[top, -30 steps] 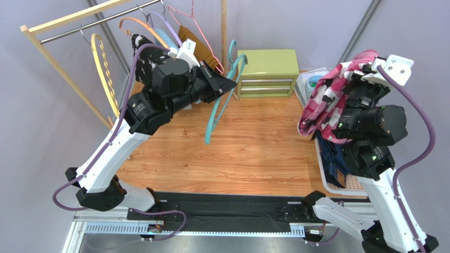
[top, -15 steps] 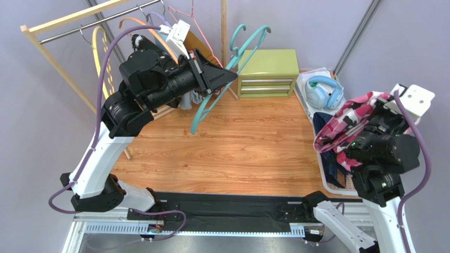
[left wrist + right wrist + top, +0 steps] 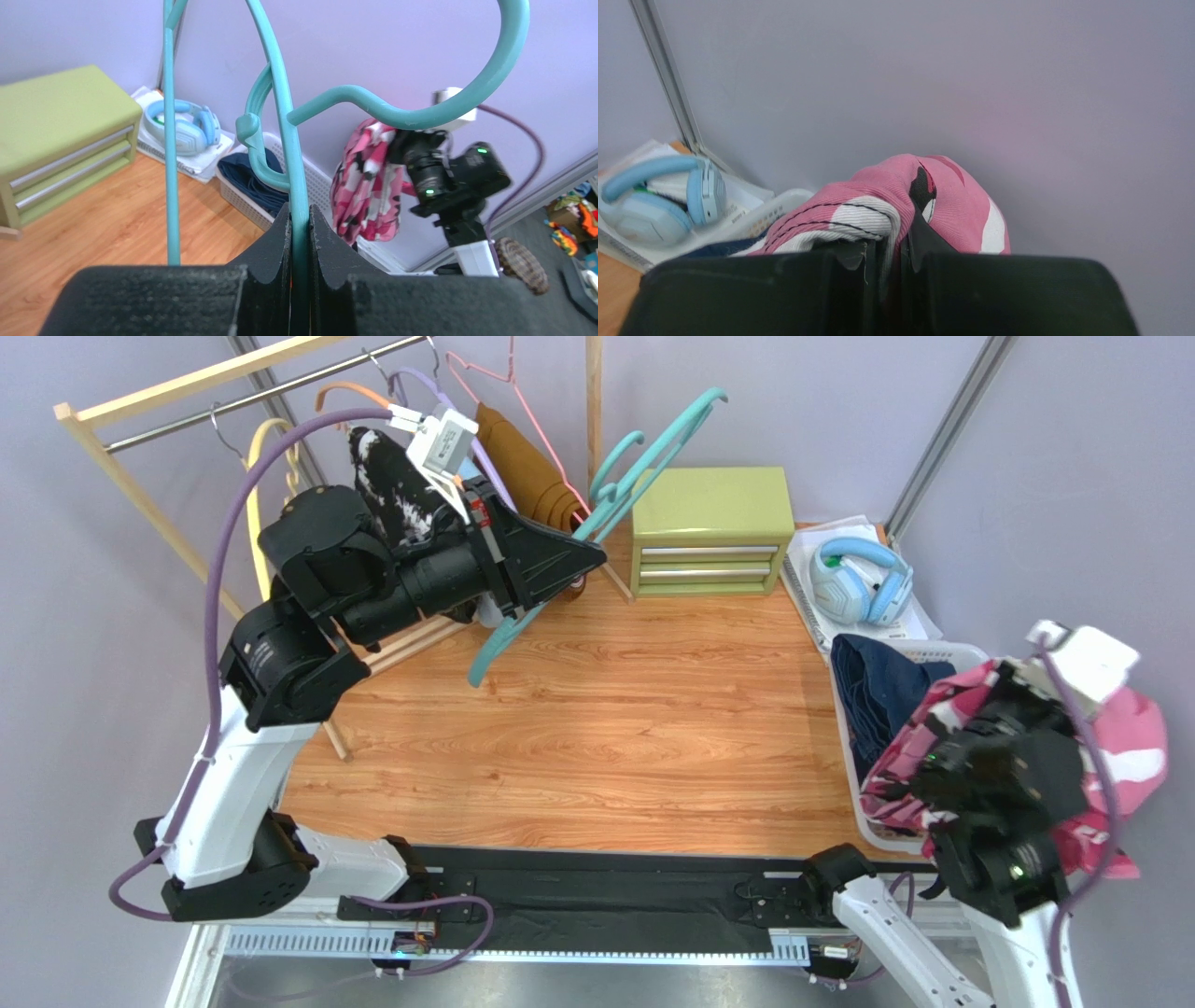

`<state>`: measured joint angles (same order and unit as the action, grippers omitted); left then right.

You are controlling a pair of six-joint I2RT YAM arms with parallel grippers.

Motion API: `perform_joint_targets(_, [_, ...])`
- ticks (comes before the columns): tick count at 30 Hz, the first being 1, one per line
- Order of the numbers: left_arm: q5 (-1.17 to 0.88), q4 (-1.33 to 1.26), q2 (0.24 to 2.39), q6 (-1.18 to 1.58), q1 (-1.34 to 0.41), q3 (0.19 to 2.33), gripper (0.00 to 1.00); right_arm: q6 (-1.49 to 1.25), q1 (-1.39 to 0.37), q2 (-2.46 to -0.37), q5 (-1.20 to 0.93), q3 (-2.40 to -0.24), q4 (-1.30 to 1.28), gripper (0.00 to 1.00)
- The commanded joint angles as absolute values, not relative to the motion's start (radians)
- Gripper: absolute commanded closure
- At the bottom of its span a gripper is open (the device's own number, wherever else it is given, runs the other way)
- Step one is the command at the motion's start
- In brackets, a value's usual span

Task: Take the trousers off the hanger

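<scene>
My left gripper (image 3: 586,550) is shut on a bare teal hanger (image 3: 624,476) and holds it up near the clothes rail; in the left wrist view the jaws clamp its teal rod (image 3: 300,210). My right gripper (image 3: 898,245) is shut on the pink camouflage trousers (image 3: 1108,756), which drape over the wrist above the white basket (image 3: 856,819) at the right edge; they also show in the right wrist view (image 3: 878,203) and the left wrist view (image 3: 368,185). The navy trousers (image 3: 877,686) lie in that basket, also seen in the left wrist view (image 3: 249,178).
A wooden clothes rail (image 3: 183,399) at back left carries one empty yellow hanger, a black white-splotched garment (image 3: 393,483) and a brown garment (image 3: 512,455). A green drawer box (image 3: 709,525) stands at the back. Blue headphones (image 3: 863,574) lie on papers beside the basket.
My right arm swung right and down with the pink trousers, from over the table to the basket's outer side. My left arm lifted the teal hanger up and back toward the rail.
</scene>
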<state>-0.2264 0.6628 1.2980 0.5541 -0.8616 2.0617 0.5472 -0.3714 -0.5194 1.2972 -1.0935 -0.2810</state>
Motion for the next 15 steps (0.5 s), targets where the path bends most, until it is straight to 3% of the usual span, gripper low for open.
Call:
perform_joint_targets(1, [-0.225, 0.643, 1.267, 0.471, -0.858, 2.094, 1.00, 0.352, -0.327, -0.638, 1.169, -0.997, -0.299, 1.00])
perform_joint_targets(8, [-0.196, 0.667, 1.270, 0.445, -0.859, 2.144, 1.00, 0.023, 0.055, -0.943, 0.809, -1.051, -0.397, 1.00])
perform_joint_targets(15, [-0.175, 0.670, 1.308, 0.446, -0.859, 2.221, 1.00, -0.058, 0.067, -1.190, 0.674, -1.117, -0.509, 0.98])
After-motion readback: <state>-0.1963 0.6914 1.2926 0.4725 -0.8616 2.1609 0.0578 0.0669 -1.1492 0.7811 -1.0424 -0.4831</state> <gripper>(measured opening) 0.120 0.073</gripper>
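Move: My right hand already holds the pink trousers. The laundry basket's middle lies about 11 cm ahead, 5 cm to its right and some 37 cm below. The navy trousers in the basket are 18 cm ahead and 3 cm left, the headphones 35 cm ahead and 4 cm left, all as low. From my left hand, which holds the teal hanger, the rail's empty stretch is about 18 cm ahead and 30 cm left, slightly lower; the orange hanger is 21 cm ahead, 18 cm left. I swing my right hand down and forward fast, some 18 cm lower and 16 cm farther out, bringing the pink trousers down over the basket and tipping the fingers down roughly 30 degrees while they stay shut on the cloth. My left hand keeps its grip on the teal hanger and eases it up and a little left, its fingers tilting up slightly. ##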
